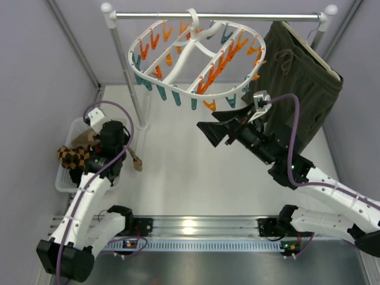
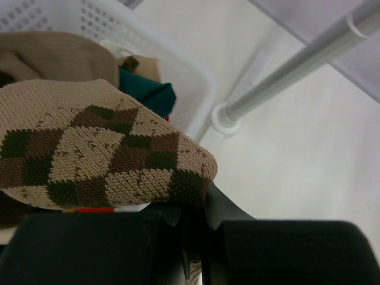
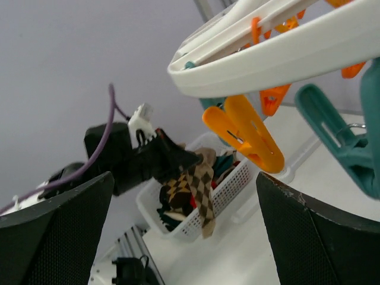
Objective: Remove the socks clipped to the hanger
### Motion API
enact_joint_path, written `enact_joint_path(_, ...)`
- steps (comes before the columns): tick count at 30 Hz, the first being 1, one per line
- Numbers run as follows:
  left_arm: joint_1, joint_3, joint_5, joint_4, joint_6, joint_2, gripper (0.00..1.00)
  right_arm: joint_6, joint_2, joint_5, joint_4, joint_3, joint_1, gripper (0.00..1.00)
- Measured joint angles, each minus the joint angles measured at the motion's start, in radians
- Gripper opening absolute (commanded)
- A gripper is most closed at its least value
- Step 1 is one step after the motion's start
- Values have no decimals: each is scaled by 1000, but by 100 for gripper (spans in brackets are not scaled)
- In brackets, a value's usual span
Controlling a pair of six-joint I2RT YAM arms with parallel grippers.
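Note:
The round white hanger [image 1: 178, 59] hangs from the rail with its orange and teal clips showing no socks. My left gripper [image 1: 126, 152] is over the white basket's right edge, shut on a brown-tan argyle sock [image 1: 136, 160] that dangles outside the rim. From the left wrist, that sock [image 2: 101, 154] drapes over the shut jaws [image 2: 193, 222]. More socks [image 1: 72, 155] lie in the basket. My right gripper [image 1: 215, 134] stands wide open just under the hanger's near rim, below an orange clip [image 3: 246, 133], nothing between its fingers [image 3: 59, 237].
The white basket [image 1: 64, 185] sits at the table's left edge. Dark olive-green shorts [image 1: 297, 83] hang at the right of the steel rail [image 1: 237, 16]. The rail's left upright [image 1: 132, 89] stands on the table beside the basket. A teal clip [image 3: 338, 130] hangs near my right fingers.

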State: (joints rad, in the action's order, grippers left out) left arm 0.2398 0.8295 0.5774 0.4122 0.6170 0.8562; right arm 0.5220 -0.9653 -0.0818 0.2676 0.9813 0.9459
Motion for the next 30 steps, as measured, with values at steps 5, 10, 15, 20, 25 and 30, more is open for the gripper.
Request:
enact_joint_path(5,-169,127,-65,70,-68,101,0,-56,131,122,-153,-19,0,99)
enact_joint_path(10,-222,329,-46,108,-215,190,0,-114,291,181,-256,-108,0,99)
enact_joint_path(15,-224,451,98,112,-418,233,0,-156,401,185,-339,-167,0,99)
enact_joint_path(20,-250,465,248,116,-546,254,0,-190,451,183,-384,-172,0,99)
enact_joint_path(25,-330,462,325,114,-587,331,0,-210,492,178,-405,-188,0,100)
enact_joint_path(30,-359,433,348,111,-586,507,8,-213,521,180,-406,-243,0,99)
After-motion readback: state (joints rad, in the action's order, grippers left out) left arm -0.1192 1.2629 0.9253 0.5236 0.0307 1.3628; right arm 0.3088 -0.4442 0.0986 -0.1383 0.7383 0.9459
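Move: The checkered sock is already pinched in the left hand and hangs below it. The white basket it is bound for has its middle about 14 cm to the left, 1 cm ahead and 22 cm below that hand. The foot of the rack post stands 14 cm ahead, 9 cm right and 27 cm down. From the open right hand, the basket is roughly 48 cm left, 10 cm ahead and 38 cm below; the hanger's orange clip is about 7 cm ahead, 4 cm left and 2 cm up. The checkered sock stays pinched in the shut left fingers as that hand carries it some 17 cm left to the basket in an arc, first climbing about 11 cm, then sinking about 8. The hand's left side rolls up some 30 degrees while the fingers tip down and turn counter-clockwise. The right hand, still wide open, draws back, right and down from the hanger, about 14 cm in all. ##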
